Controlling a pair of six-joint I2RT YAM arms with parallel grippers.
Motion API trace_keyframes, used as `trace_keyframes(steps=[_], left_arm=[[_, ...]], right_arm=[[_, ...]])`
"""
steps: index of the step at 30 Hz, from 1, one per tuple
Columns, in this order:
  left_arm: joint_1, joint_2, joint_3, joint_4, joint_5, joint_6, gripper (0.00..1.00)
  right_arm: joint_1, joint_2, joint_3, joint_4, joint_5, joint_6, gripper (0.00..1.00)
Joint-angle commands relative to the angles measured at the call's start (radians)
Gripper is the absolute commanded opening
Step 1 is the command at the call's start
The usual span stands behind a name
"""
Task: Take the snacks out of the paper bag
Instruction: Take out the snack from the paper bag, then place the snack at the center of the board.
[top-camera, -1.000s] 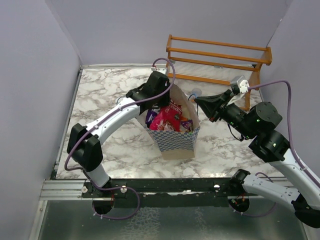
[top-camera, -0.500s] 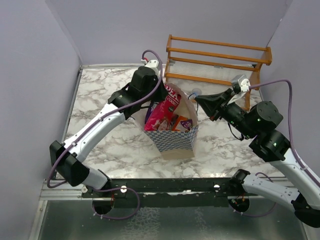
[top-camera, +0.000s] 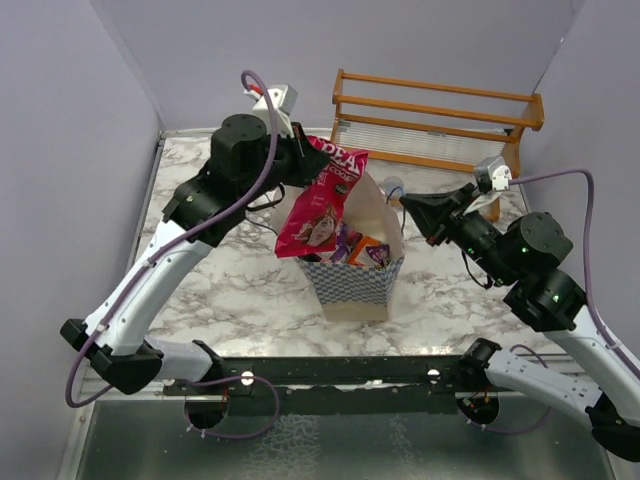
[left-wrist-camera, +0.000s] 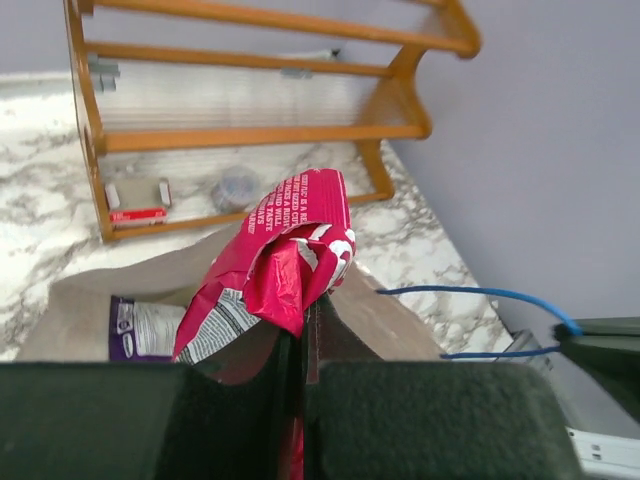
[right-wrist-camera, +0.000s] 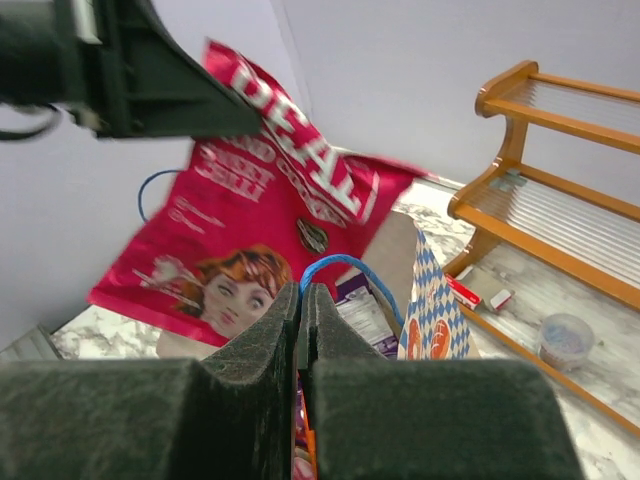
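My left gripper (top-camera: 307, 152) is raised over the paper bag (top-camera: 357, 283) and shut on the top edge of a large pink-red snack bag (top-camera: 320, 207) with a face, which hangs with its lower end at the bag's mouth. In the left wrist view the jaws (left-wrist-camera: 300, 335) pinch crumpled red foil (left-wrist-camera: 285, 250). Other snacks, purple and orange (top-camera: 364, 247), lie inside the blue-and-white checkered bag. My right gripper (top-camera: 404, 205) is at the bag's right rim, shut on its thin blue cord handle (right-wrist-camera: 345, 266); its closed tips (right-wrist-camera: 302, 296) meet on the cord.
A wooden rack (top-camera: 440, 118) stands at the back right against the wall, with a small round cup (right-wrist-camera: 565, 340) and small red-and-white boxes (left-wrist-camera: 136, 197) under it. Side walls close in the marble table (top-camera: 200, 190) left and right.
The left gripper closed on the pink-red snack bag inside the paper bag and rose up and to the back left, pulling it almost out. The right gripper kept hold of the handle.
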Motion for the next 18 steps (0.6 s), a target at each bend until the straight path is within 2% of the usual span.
trace_keyframes(steps=[1,6,11,14,18], left_arm=[[0.003,-0.032,0.170,-0.037,0.008,0.031,0.00],[0.003,0.071,0.463,-0.176,-0.058,0.101,0.00],[0.003,0.134,0.657,-0.177,-0.179,0.207,0.00],[0.003,0.147,0.702,-0.114,-0.293,0.285,0.00],[0.003,0.146,0.662,0.013,-0.464,0.439,0.00]], right_arm=[[0.002,-0.036,-0.015,0.038,0.071,-0.004,0.02],[0.003,-0.059,-0.047,0.025,0.139,0.004,0.02],[0.003,-0.093,-0.076,0.010,0.189,0.021,0.02],[0.003,-0.109,-0.078,-0.001,0.202,0.021,0.02],[0.003,-0.123,-0.073,-0.014,0.219,0.018,0.02]])
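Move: The pink snack is already pinched by its top in the left fingers, its middle about 9 cm below and 3 cm back of them. The paper bag's middle lies some 6 cm back, 4 cm right and 25 cm below the left hand; the purple snack inside it is 7 cm back, 3 cm right and 22 cm down. From the right hand, already holding the blue handle, the bag's middle is about 3 cm ahead, 8 cm left and 24 cm below. The pink snack, kept in the closed left fingers, is lifted fast, about 18 cm up away from the bag's opening, drifting left some 7 cm, mostly in the later half, while the wrist tips the fingers upward by around 25 degrees and swings them counter-clockwise. The right hand keeps its pinch on the blue handle and draws it 3 to 4 cm right and a little down, turning about 10 degrees clockwise. ##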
